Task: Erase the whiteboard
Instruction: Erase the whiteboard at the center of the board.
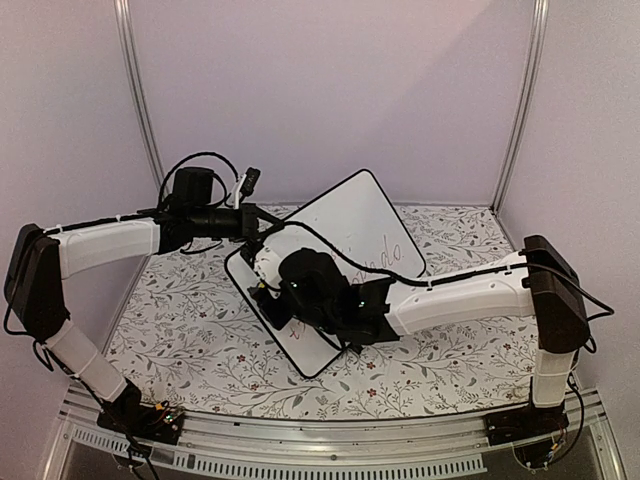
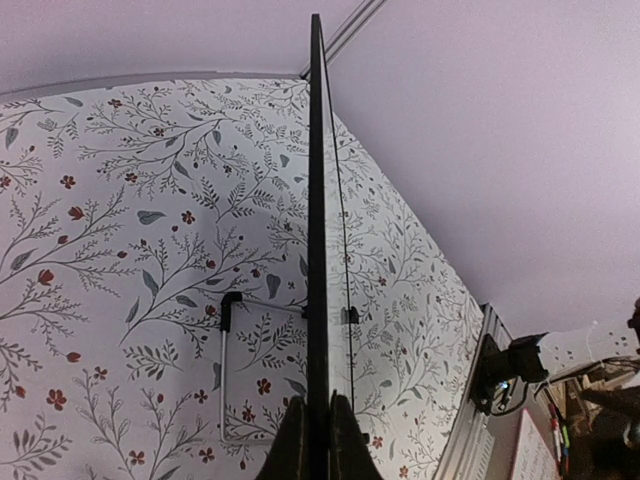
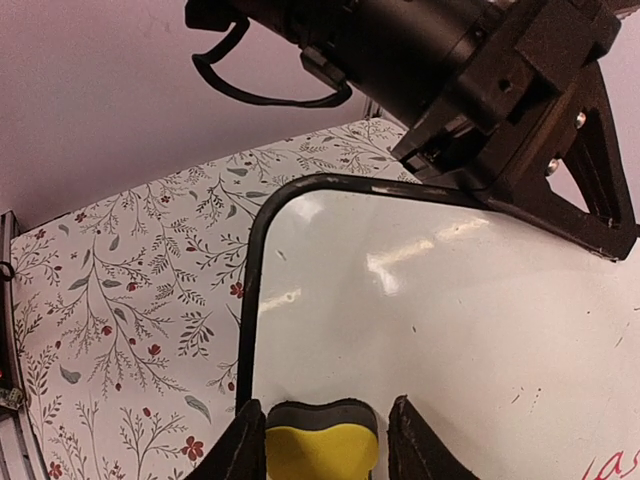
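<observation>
The whiteboard (image 1: 350, 215) stands tilted on the floral table, white with a thin black frame and faint red writing (image 1: 385, 255) on its face. My left gripper (image 1: 256, 222) is shut on the board's upper left edge. In the left wrist view the board (image 2: 316, 200) runs edge-on between the pinched fingers of the left gripper (image 2: 318, 402). My right gripper (image 3: 325, 405) hovers at the board's (image 3: 440, 320) face near its rounded corner. A yellow eraser (image 3: 322, 448) with a dark felt edge sits between its fingers. The eraser touches the left finger (image 3: 245, 440), and a gap shows at the right finger.
A floral cloth (image 1: 190, 320) covers the table. The board's wire foot (image 2: 225, 370) rests on the cloth behind it. An aluminium rail (image 1: 330, 445) runs along the near edge. Pale walls with metal posts (image 1: 140, 100) close in the back and sides.
</observation>
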Robot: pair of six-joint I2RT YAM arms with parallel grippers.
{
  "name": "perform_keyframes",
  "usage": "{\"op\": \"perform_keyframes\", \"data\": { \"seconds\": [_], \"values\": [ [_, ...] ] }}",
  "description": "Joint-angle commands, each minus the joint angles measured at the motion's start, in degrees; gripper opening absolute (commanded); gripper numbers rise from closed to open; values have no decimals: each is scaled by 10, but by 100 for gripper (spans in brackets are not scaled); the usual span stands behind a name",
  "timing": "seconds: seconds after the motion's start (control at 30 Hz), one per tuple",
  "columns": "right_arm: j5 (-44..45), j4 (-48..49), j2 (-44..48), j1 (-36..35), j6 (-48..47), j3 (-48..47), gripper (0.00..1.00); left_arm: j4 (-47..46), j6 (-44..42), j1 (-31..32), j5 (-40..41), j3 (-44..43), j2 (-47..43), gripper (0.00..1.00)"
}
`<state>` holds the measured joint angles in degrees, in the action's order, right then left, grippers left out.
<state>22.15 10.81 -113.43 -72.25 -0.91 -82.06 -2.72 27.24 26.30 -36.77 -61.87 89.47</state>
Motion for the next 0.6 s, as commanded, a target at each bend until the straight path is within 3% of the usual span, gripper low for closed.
{"op": "perform_keyframes", "data": {
  "seconds": [0.0,0.13,0.23,0.33,0.43,0.57],
  "values": [
    [10,7,16,5,-6,0,44,-31,-13,5,-20,7,-22,0],
    [7,-19,37,5,-11,-19,53,-31,-13,6,-17,8,-24,0],
    [-25,-68,70,5,-9,-22,73,-30,-14,6,-13,10,-27,0],
    [-30,-136,91,5,-13,-19,86,-31,-14,5,-15,9,-26,0],
    [-14,-190,97,4,-17,-19,94,-31,-12,6,-17,8,-22,0],
    [-4,-207,91,5,-24,-18,96,-32,-13,5,-16,9,-24,0]
  ]
}}
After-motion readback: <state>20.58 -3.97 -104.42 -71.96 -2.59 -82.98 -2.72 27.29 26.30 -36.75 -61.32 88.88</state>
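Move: The right hand still has the eraser between its fingers, its middle within about 1 cm of them, flat on the whiteboard close to the board's left edge. The remaining "don't" lettering lies about 5 cm to the right and 1 cm farther out; the board's upper left corner is roughly 7 cm left and 6 cm ahead. From the left hand, which grips the board's top edge, the eraser lies some 12 cm back, 2 cm left and 5 cm lower. Up and to the right, with a slight draw back, the right hand lifts off the eraser by about 5 cm after its fingers spread from their grip to nearly wide open; they begin opening while the hand is almost still. The wrist hardly turns, and the left hand keeps its pinch on the board's top edge. ##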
